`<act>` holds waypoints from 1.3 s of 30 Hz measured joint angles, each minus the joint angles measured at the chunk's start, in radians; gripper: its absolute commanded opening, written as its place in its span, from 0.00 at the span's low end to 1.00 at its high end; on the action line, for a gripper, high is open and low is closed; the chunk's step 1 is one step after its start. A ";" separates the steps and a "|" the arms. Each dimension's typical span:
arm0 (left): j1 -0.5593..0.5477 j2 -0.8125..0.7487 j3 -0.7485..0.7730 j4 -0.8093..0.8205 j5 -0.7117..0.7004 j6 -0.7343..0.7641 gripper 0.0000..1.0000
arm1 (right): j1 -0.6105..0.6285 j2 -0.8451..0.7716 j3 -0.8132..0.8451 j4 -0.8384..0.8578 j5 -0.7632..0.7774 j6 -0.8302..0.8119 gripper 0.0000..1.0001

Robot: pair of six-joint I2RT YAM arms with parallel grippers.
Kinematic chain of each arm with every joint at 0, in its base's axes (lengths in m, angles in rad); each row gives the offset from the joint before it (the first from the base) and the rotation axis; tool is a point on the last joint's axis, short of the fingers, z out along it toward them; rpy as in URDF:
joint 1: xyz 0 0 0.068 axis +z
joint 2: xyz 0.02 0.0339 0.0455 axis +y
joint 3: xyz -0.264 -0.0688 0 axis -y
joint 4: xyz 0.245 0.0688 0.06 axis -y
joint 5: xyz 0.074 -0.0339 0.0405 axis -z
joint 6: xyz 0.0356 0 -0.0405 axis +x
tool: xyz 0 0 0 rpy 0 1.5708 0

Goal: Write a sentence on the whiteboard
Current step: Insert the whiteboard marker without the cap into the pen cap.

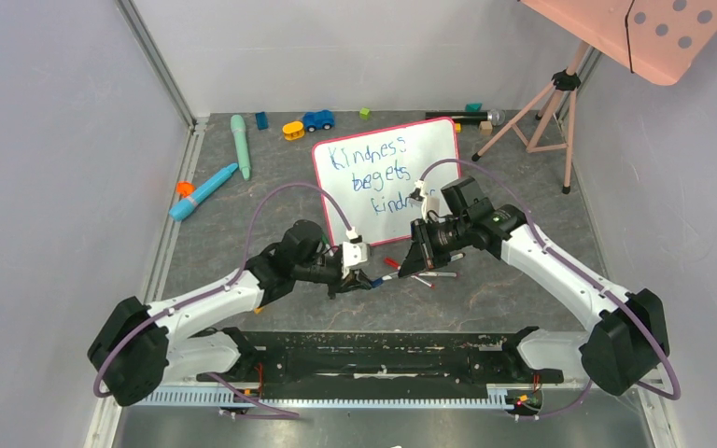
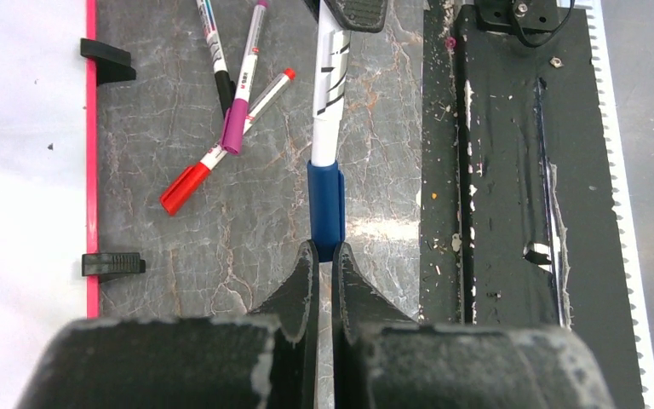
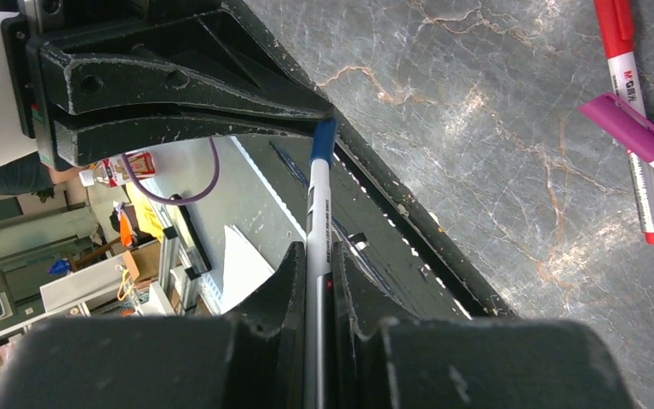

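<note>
The whiteboard (image 1: 385, 177), white with a pink-red frame, lies at the back middle of the table. On it is the sentence (image 1: 366, 159) in blue, "Kindness begets kind…", and my right arm hides its end. A white marker (image 2: 330, 85) with a blue cap (image 2: 325, 204) is stretched between both grippers in front of the board. My left gripper (image 2: 324, 249) is shut on the cap. My right gripper (image 3: 316, 251) is shut on the marker's white body (image 3: 318, 213). In the top view the left gripper (image 1: 359, 278) and the right gripper (image 1: 418, 254) face each other.
Red (image 2: 221, 146), purple (image 2: 243, 94) and black (image 2: 215, 51) markers lie loose by the board's black clip feet (image 2: 112, 264). Toys, among them a blue car (image 1: 317, 119) and a teal pen (image 1: 239, 145), sit at the back. A tripod (image 1: 546, 107) and a salmon dotted panel (image 1: 658, 28) stand back right.
</note>
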 measured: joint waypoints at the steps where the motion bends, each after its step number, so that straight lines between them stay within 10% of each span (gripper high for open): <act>1: 0.000 0.011 0.014 -0.020 0.002 0.006 0.02 | -0.001 0.002 0.000 -0.005 0.003 -0.003 0.00; 39: -0.113 0.364 0.122 0.173 -0.111 -0.055 0.02 | 0.047 0.103 0.059 -0.167 0.301 0.001 0.00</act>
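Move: The left hand holds the blue cap, already over the marker's nib; the marker's barrel, in the right fingers, has its middle about 6 cm to the left hand's right, 2 ahead and 2 higher. On the table some 9 cm below, the red marker lies about 7 ahead and 10 right, the purple one 7 ahead and 16 right, the whiteboard 28 ahead and 5 right. From the right hand, the cap is about 5 cm left, 2 back and 2 lower. Keeping its pinch on the cap's end, the left hand pushes it rightward onto the marker, about 5 cm to the right and nearly as far down, quickening at the end. The right hand keeps its grip on the barrel and sinks as well, also going a little to the right, but only about half as far, so the hands close up on each other while its fingers tip some 20 degrees more steeply downward. ##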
